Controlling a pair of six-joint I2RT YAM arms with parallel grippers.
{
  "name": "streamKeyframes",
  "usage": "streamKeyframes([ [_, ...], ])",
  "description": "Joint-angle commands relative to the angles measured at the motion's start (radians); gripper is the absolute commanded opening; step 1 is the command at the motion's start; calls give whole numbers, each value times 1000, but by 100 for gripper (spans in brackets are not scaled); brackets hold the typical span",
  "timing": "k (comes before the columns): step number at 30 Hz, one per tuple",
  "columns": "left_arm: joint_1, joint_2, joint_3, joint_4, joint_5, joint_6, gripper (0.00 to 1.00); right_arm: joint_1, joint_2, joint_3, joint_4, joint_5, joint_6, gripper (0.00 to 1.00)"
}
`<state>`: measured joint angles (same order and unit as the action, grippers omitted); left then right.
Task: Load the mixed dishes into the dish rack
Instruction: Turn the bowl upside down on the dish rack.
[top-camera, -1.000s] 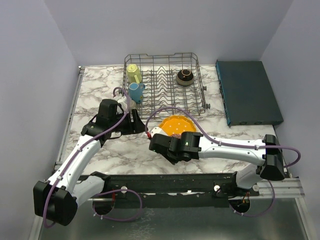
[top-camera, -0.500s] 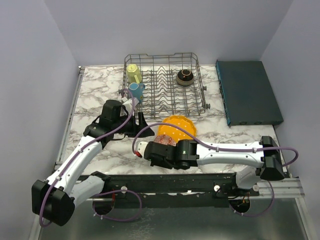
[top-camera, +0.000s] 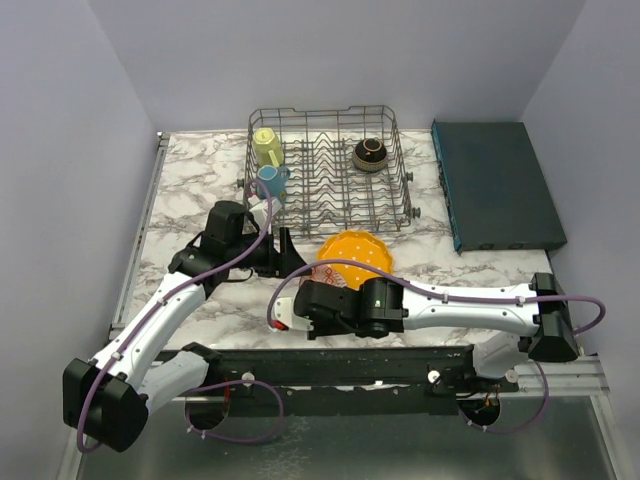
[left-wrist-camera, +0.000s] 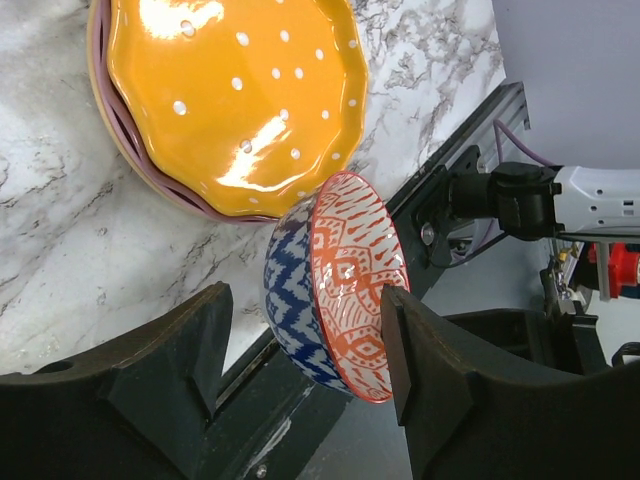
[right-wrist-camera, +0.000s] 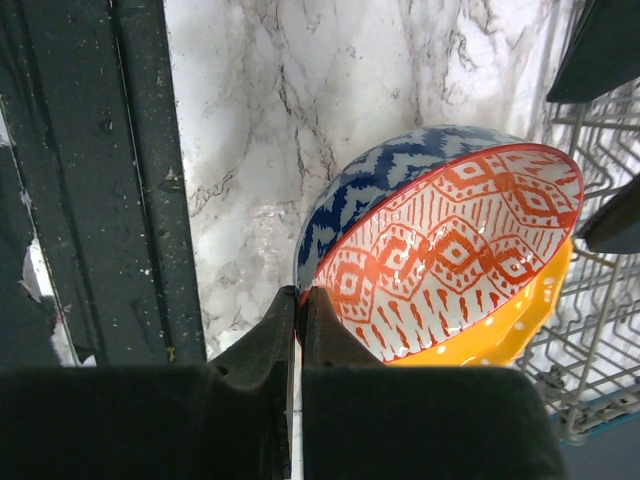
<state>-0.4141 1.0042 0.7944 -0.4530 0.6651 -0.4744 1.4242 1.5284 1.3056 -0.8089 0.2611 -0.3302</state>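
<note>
A small bowl, red-patterned inside and blue-white zigzag outside, hangs tilted on edge over the marble near the table's front edge. My right gripper is shut on its rim. My left gripper stands open with the same bowl showing between its fingers. One finger is close to the bowl's inside and the other stands well apart. An orange dotted plate lies on a pink plate just behind. The dish rack holds a yellow mug, a blue mug and a dark brown bowl.
A flat dark teal box lies right of the rack. The black mounting rail runs along the front edge, right beside the held bowl. The two arms meet close together in front of the plates.
My right arm has carried the bowl slightly left. My left gripper has moved right toward the bowl, still open.
</note>
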Motion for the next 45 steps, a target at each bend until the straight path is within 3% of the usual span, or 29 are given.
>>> streamKeyframes([
  [1,-8,-3,-13,20,35,10,65,5,-42,12,13,-1,-106,1],
  [8,-11,7,-15,20,31,7,54,5,-3,51,-49,22,-127,0],
  [18,-22,33,-17,22,44,2,51,4,13,121,-99,45,-140,1],
  [23,-23,40,-19,22,33,-2,44,5,16,142,-116,61,-151,1],
  [34,-23,42,-20,20,27,-3,10,5,-4,143,-96,100,-153,2],
  [37,-23,46,-19,21,28,-3,0,4,-26,123,-65,127,-156,10],
  [41,-23,48,-18,21,27,-1,0,5,-62,89,-7,188,-153,36],
  [45,-23,41,-18,22,20,0,0,4,-113,47,64,246,-156,49],
])
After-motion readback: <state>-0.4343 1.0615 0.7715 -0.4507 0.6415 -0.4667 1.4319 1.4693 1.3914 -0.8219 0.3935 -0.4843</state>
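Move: The red-and-blue bowl hangs by its rim in the shut right fingers, its middle some 5 cm ahead of that hand, about level left to right and slightly below. From the open left gripper it lies about 5 cm to the right, 3 cm back and 4 cm lower. The orange plate is level ahead with the left hand, roughly 13 cm to its right and 12 cm below; the dish rack's middle is about 22 cm ahead of it, 6 cm right and 13 cm down. Keep the right fingers shut on the bowl's rim and ease that hand up some 3 cm while the left gripper, nearly in place, sinks about 2.5 cm and closes from wide open to pinch the bowl's left edge. Only then open the right fingers roughly halfway and draw that hand off, another 3 cm up and a couple of centimetres forward, its fingers tipping forward. ##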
